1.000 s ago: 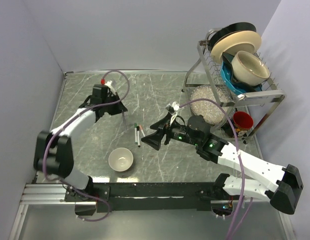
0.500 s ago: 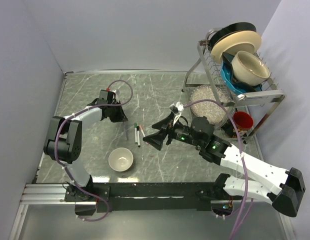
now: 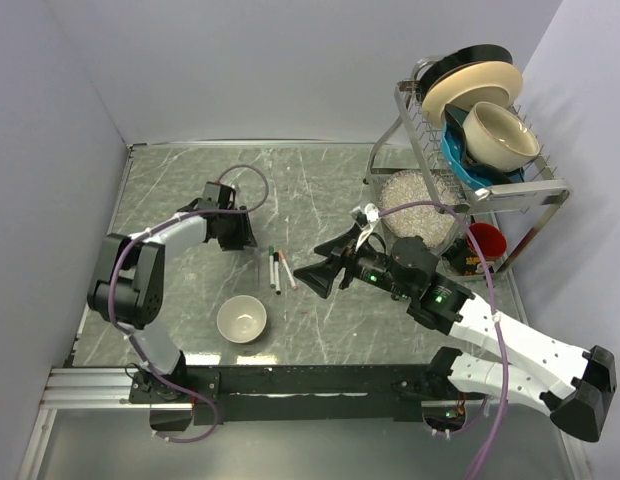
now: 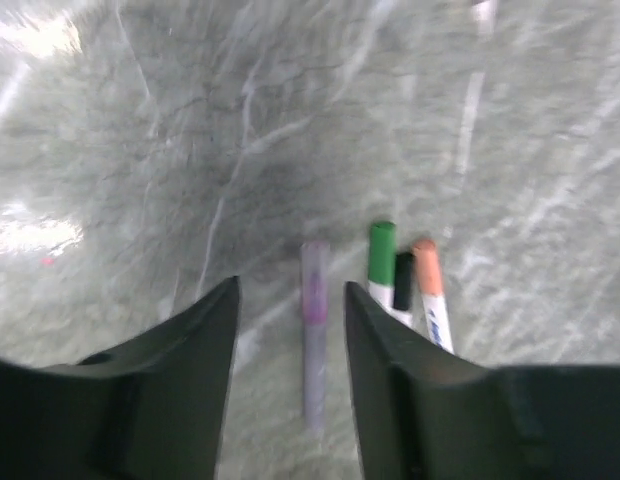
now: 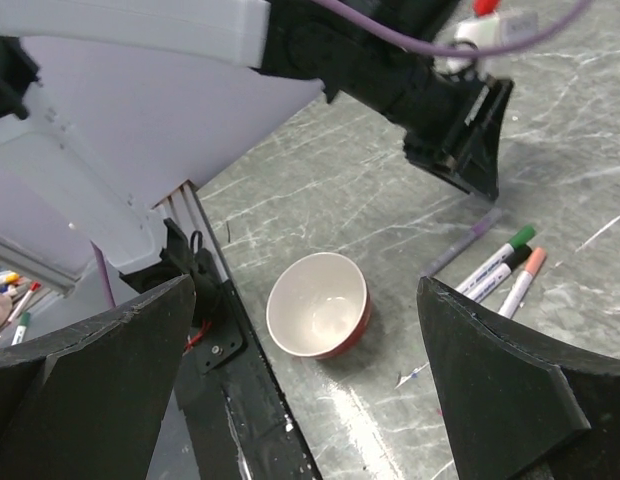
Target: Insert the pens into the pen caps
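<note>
Three white pens point(image 3: 279, 270) lie side by side on the marble table, with green point(image 4: 382, 248), black point(image 4: 403, 282) and orange point(image 4: 426, 272) ends. Whether those ends are the pen caps I cannot tell. Left of them a greyish pen with a purple band point(image 4: 313, 330) lies flat on the table. My left gripper point(image 4: 290, 290) hovers just above it, open, its jaws on either side and not touching it. In the top view the left gripper point(image 3: 236, 235) is up-left of the pens. My right gripper point(image 3: 312, 278) hangs wide open and empty right of the pens point(image 5: 505, 265).
A white bowl with a red outside point(image 3: 241, 320) stands near the front edge, below the pens. At the back right a dish rack point(image 3: 470, 150) holds plates and bowls, with a clear bumpy dish point(image 3: 415, 205) and a red cup point(image 3: 484, 240) beside it.
The left gripper has moved down toward the pens and opened, leaving the purple-banded pen on the table. The right arm has shifted slightly right, still open.
</note>
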Motion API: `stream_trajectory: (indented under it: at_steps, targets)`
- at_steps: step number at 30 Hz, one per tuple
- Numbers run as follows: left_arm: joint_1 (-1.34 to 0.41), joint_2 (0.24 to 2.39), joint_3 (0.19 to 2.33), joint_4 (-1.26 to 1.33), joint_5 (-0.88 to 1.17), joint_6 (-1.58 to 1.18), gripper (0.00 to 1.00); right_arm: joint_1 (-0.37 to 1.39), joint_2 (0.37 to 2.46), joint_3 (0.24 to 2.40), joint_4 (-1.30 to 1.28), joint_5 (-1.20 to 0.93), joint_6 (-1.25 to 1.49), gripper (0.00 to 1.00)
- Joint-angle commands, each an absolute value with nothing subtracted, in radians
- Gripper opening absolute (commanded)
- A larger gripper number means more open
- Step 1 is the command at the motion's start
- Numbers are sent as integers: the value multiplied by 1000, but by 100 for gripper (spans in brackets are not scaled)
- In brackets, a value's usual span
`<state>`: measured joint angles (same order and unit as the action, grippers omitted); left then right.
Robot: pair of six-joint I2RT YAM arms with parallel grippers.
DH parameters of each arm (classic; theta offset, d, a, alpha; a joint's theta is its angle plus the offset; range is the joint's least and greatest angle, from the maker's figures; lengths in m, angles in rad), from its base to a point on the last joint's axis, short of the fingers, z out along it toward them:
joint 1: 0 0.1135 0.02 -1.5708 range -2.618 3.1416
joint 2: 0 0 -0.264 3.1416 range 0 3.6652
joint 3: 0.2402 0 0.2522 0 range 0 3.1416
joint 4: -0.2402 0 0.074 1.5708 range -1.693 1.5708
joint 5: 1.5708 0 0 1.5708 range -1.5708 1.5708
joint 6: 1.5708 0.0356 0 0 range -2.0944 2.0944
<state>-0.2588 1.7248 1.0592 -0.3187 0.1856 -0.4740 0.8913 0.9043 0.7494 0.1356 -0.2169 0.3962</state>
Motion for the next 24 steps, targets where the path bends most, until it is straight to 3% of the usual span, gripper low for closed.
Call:
stream_trajectory:
  at_steps: [1, 6, 10, 14, 24]
  targets:
    - [-262, 1553, 1103, -328, 199, -453, 55, 894, 867, 778, 115, -170, 400, 100]
    - [-261, 1366, 1049, -275, 319, -407, 67, 893, 835, 779, 69, -109, 416, 100]
    - [-261, 1130, 890, -117, 512, -422, 75, 893, 808, 773, 52, -31, 446, 100]
    - [-262, 941, 747, 46, 641, -459, 95, 893, 807, 788, 8, 70, 497, 100]
    - [-262, 632, 597, 75, 632, -469, 99, 893, 788, 758, 31, 155, 541, 100]
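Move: The purple pen lies just released under the left hand, its capped end below the fingertips and its middle about 5 cm back, 1 cm right and 4 cm down. The green-capped pen lies some 4 cm to the right of it, the orange-capped pen 7 cm to the right of it. The bowl stands roughly 18 cm back and 3 cm left of the hand. From the right hand the purple pen is about 14 cm ahead, 15 cm left, 29 cm below. Straight up at first, then up and back, the left hand leaves the purple pen, climbing about 23 cm and drawing back some 14 cm while its fingers go from half to fully open and swing up from pointing at the table. Meanwhile the wide-open right hand eases roughly 5 cm right and forward, turning clockwise. ##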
